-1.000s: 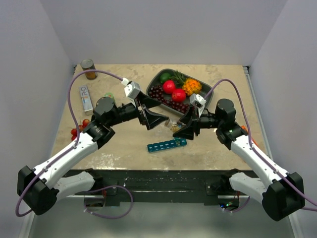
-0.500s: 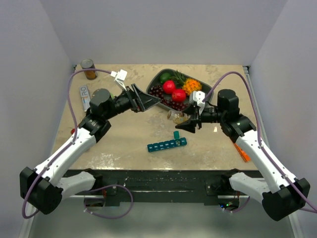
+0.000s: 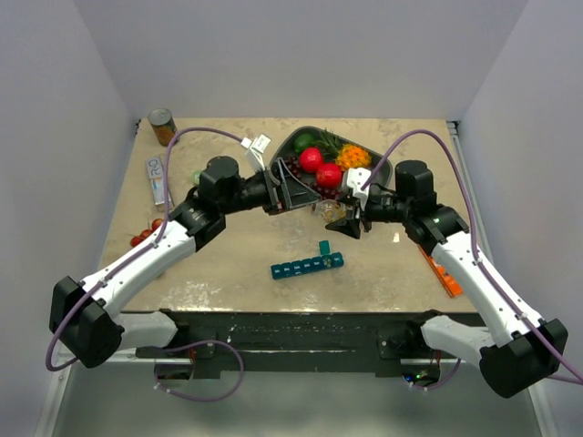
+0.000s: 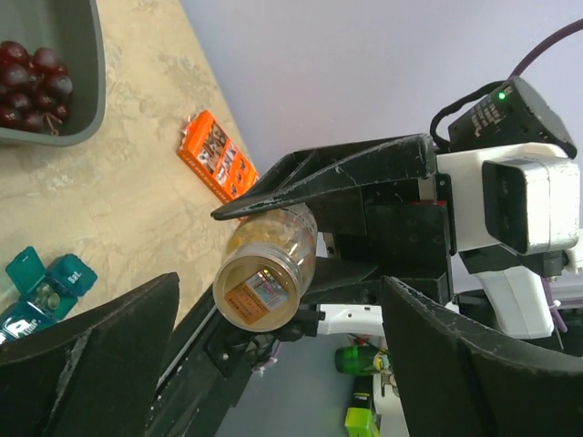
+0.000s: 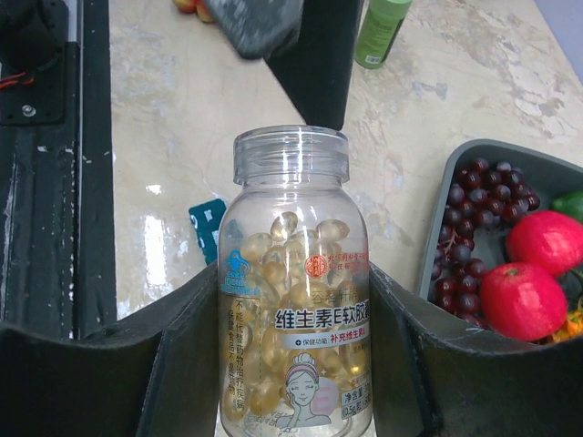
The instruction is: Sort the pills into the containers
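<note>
My right gripper (image 3: pixel 341 219) is shut on a small clear bottle (image 3: pixel 328 211) of tan-yellow pills and holds it above the table, in front of the tray. In the right wrist view (image 5: pixel 293 314) the bottle (image 5: pixel 296 300) has a clear cap on and its mouth points away from the wrist. My left gripper (image 3: pixel 304 198) is open, its fingertips just left of the bottle. In the left wrist view (image 4: pixel 279 291) the bottle's end (image 4: pixel 267 270) faces me, apart from my wide fingers. The teal pill-organiser strip (image 3: pixel 307 265) lies on the table with one lid raised; it also shows in the left wrist view (image 4: pixel 41 293).
A grey fruit tray (image 3: pixel 373 157) with cherries and red fruit stands at the back. An orange box (image 3: pixel 438 273) lies at the right. A green bottle (image 3: pixel 198 175), a white box (image 3: pixel 158 178), a can (image 3: pixel 162 126) and red fruit (image 3: pixel 146 235) sit at the left.
My left gripper has swung right and come up to the bottle's mouth. My right gripper has carried the bottle a little back.
</note>
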Available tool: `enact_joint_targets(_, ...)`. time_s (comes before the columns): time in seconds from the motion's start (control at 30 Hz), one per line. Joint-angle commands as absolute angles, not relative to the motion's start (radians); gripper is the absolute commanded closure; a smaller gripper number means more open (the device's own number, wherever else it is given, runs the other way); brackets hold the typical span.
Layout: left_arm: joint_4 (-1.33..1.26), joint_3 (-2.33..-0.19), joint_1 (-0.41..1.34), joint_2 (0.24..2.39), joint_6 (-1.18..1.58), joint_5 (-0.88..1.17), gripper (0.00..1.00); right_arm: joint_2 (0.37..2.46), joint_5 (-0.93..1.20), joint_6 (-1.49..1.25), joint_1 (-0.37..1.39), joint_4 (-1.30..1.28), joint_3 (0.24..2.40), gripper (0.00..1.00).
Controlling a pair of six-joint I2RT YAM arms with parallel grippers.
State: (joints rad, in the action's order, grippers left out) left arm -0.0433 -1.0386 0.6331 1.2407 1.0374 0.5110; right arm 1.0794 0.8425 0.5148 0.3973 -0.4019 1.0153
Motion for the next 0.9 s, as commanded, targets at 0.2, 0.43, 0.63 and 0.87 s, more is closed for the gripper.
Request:
enact_joint_targets(0.2,-0.041,-1.080,0.670,1.296,1.042,0.511,0.13,1.078,0.847,0.512,0.402,-0.370,1.051,1.00)
enact_joint_targets(0.43,-0.078,-1.104,0.706,1.322,1.049,0.544,0.37,1.078,0.850,0.497,0.402,-0.359,1.032,1.00)
enact_joint_targets(0.63,-0.078,-1.092,0.707,1.318,0.988,0.580,0.71,1.065,0.891,0.454,0.402,-0.342,1.009,1.00)
enact_joint_targets(0.87,-0.136,-1.029,0.706,1.296,0.645,0.780,0.91,1.020,1.112,0.131,0.400,-0.088,0.855,1.00)
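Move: The clear neck end of the bottle, held in the right gripper, lies about 4 cm to the left gripper's right, roughly 1 cm back and 2 cm below it. From the right gripper that neck end is some 5 cm left and 1 cm ahead. The teal pill box lies about 11 cm back, 3 cm right and 18 cm below the left gripper; the fruit tray's middle is some 14 cm ahead of that gripper, 9 cm right and equally far below. Bring the open left gripper down and to the right, easing a little back, about 4 cm in all, until its fingertips straddle the bottle's neck end, then close to roughly half open and pinch it, swinging the wrist some 10 degrees clockwise by the end. Keep the bottle gripped in the right hand, holding still until it eases back about 1 cm at the last. ##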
